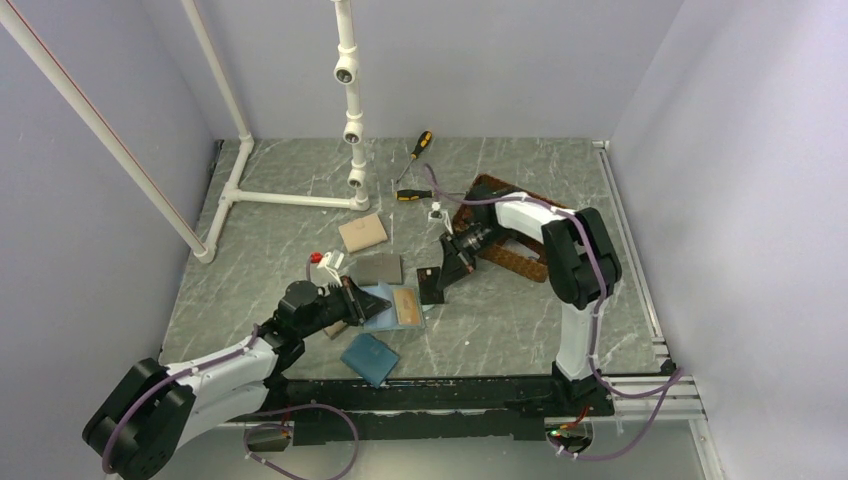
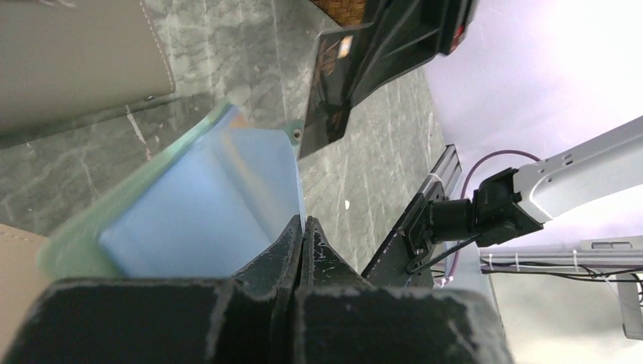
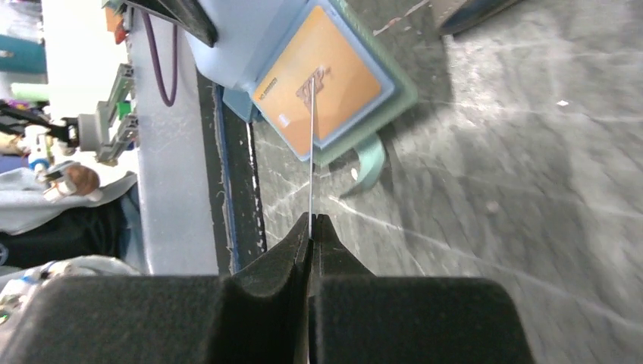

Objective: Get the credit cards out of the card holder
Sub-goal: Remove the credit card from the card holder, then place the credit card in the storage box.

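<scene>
The card holder [image 1: 380, 298] is held open above the table's middle, pale blue inside with a sage-green rim [image 3: 396, 104]. An orange card [image 1: 406, 308] sits in its right pocket [image 3: 318, 83]. My left gripper [image 1: 365, 305] is shut on the edge of the holder's pale blue left flap [image 2: 205, 205], with its fingertips [image 2: 305, 221] pinched together on it. Just right of the holder, my right gripper [image 1: 447, 272] is shut on a black card [image 1: 430, 285], held clear of the holder. That card shows edge-on in the right wrist view [image 3: 311, 174], between the closed jaws [image 3: 312, 218], and dark in the left wrist view [image 2: 327, 106].
A tan wallet [image 1: 362, 232] and a grey-brown wallet [image 1: 377, 268] lie behind the holder. A darker blue wallet [image 1: 370, 358] lies in front. A woven basket [image 1: 515, 262] sits under the right arm. Two screwdrivers [image 1: 421, 145] and a white pipe frame [image 1: 350, 100] stand at the back.
</scene>
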Controlling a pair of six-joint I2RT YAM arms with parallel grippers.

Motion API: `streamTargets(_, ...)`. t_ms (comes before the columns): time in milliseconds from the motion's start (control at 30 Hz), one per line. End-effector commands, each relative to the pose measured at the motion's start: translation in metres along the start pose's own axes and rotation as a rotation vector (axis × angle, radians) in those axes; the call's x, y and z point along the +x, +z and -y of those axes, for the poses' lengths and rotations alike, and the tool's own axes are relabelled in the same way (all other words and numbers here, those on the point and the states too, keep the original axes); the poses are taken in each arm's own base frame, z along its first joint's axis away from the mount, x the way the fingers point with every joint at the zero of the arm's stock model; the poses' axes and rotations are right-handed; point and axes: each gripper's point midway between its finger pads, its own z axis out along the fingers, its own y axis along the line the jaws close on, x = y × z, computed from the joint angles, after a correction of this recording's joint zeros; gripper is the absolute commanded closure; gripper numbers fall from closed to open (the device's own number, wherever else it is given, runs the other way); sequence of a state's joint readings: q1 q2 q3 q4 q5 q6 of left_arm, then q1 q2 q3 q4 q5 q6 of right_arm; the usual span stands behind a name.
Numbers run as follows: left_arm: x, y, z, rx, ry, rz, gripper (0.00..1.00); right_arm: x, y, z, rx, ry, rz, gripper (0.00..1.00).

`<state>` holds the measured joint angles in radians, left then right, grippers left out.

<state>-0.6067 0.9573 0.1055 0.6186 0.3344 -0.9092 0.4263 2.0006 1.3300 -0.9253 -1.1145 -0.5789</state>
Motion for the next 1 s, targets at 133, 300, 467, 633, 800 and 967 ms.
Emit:
streamTargets(133, -0.002, 0.006, 0.007, 0.033, 0.038, -0.025, 1.00, -0.045, -0.085, -0.008, 0.206, -0.158, 0.172, 1.00)
streamTargets(300, 0.002, 0.012, 0.010, 0.065, 0.033, -0.064, 1.00, -0.060, -0.137, 0.017, 0.453, -0.148, 0.271, 1.00)
streamTargets(467, 0.008, 0.020, 0.014, 0.102, 0.017, -0.104, 1.00, -0.082, -0.181, 0.039, 0.694, -0.123, 0.357, 1.00)
streamTargets(633, 0.012, 0.026, 0.015, 0.129, -0.002, -0.135, 1.00, -0.099, -0.209, 0.052, 0.785, -0.118, 0.387, 1.00)
streamTargets(800, 0.010, 0.036, 0.017, 0.119, 0.008, -0.179, 1.00, -0.109, -0.227, 0.057, 0.820, -0.143, 0.393, 1.00)
streamTargets(967, 0.005, 0.048, 0.016, 0.088, 0.044, -0.228, 1.00, -0.109, -0.228, 0.069, 0.804, -0.143, 0.340, 1.00)
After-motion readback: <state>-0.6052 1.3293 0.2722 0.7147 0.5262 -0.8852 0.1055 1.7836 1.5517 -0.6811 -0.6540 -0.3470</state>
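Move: The right hand already holds the black card clear of the holder. The basket's left section lies some 16 cm ahead, 9 cm right and 4 cm lower; the basket's right section is about 12 cm ahead and 20 cm right, the upper screwdriver some 20 cm ahead and 2 cm left. The open card holder, about 2 cm right of, 1 cm behind and 2 cm below the left hand pinching its flap, has the grey wallet 8 cm ahead and 2 cm left of that hand. Forward and to the right, rising throughout, the right hand carries the pinched black card roughly 19 cm out from the holder to over the basket's left section, swinging its fingers clockwise and steeper down. The left hand, still pinching the blue flap, first lowers about 3.5 cm, then shifts right and rises a little, turning slightly clockwise. ##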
